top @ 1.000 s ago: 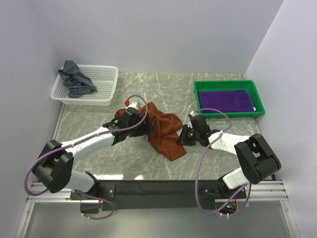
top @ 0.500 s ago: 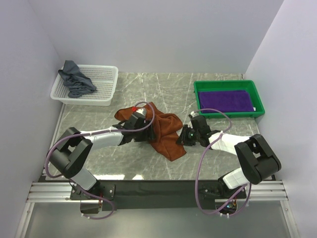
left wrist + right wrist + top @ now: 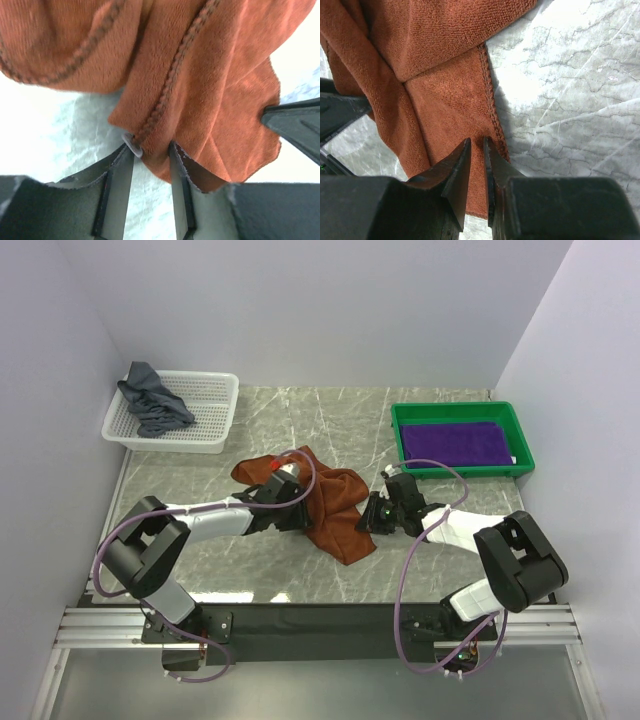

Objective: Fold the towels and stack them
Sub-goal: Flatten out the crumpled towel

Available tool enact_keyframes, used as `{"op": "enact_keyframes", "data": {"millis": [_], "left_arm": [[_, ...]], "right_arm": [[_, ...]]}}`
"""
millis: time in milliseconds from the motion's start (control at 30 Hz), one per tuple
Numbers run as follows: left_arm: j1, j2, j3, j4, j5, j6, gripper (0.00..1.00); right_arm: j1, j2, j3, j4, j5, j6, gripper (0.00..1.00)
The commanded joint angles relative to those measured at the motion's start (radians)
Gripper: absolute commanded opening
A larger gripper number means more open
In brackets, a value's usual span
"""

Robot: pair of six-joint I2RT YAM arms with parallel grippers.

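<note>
A crumpled rust-brown towel [image 3: 330,498] lies mid-table between both arms. My left gripper [image 3: 296,512] sits low at its left side, closing on a hemmed fold [image 3: 159,112] between the two fingers [image 3: 151,148]. My right gripper [image 3: 367,522] rests at the towel's right edge. Its jaws [image 3: 476,142] stand almost together, pinching the cloth just inside the stitched hem [image 3: 492,107]. A purple towel [image 3: 455,442] lies flat in the green tray [image 3: 462,408]. A grey-blue towel [image 3: 152,400] is bunched in the white basket [image 3: 205,410].
The basket stands at the table's back left and the tray at the back right. Bare marble [image 3: 330,415] shows between them. The right arm's cable [image 3: 405,570] loops over the near part of the table. Walls close off the left, back and right.
My left arm has swung in and lowered, and its gripper is closing on a fold of the rust-brown towel. The right arm and its gripper have not moved.
</note>
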Motion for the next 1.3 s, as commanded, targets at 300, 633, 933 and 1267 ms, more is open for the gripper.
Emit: {"op": "enact_keyframes", "data": {"millis": [300, 633, 933, 1267], "left_arm": [[-0.066, -0.061, 0.109, -0.115, -0.061, -0.024, 0.39], [-0.077, -0.034, 0.162, -0.177, -0.132, -0.032, 0.08], [-0.076, -0.099, 0.194, -0.443, -0.262, -0.07, 0.01], [-0.077, -0.279, 0.21, -0.985, -0.413, -0.174, 0.02]], "right_arm": [[-0.003, 0.001, -0.035, -0.076, 0.048, -0.025, 0.25], [-0.005, -0.008, -0.043, -0.076, 0.057, -0.02, 0.24], [-0.005, -0.022, -0.032, -0.11, 0.086, -0.022, 0.24], [0.014, -0.06, -0.038, -0.225, 0.14, -0.03, 0.25]]}}
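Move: The tagged corner of the rust towel lies practically between the left hand's half-open fingertips, about 1 cm below them. From that hand, the towel's bunched fold is some 8 cm ahead and 8 cm to the right, and its loose lower flap about 4 cm back and 9 cm to the right, both slightly below. From the right hand, which already grips the towel's right edge, the tagged corner lies about 12 cm left, level with it. Left hand pinches the towel's tagged corner and pulls it about 10 cm left and up; the right keeps hold. ##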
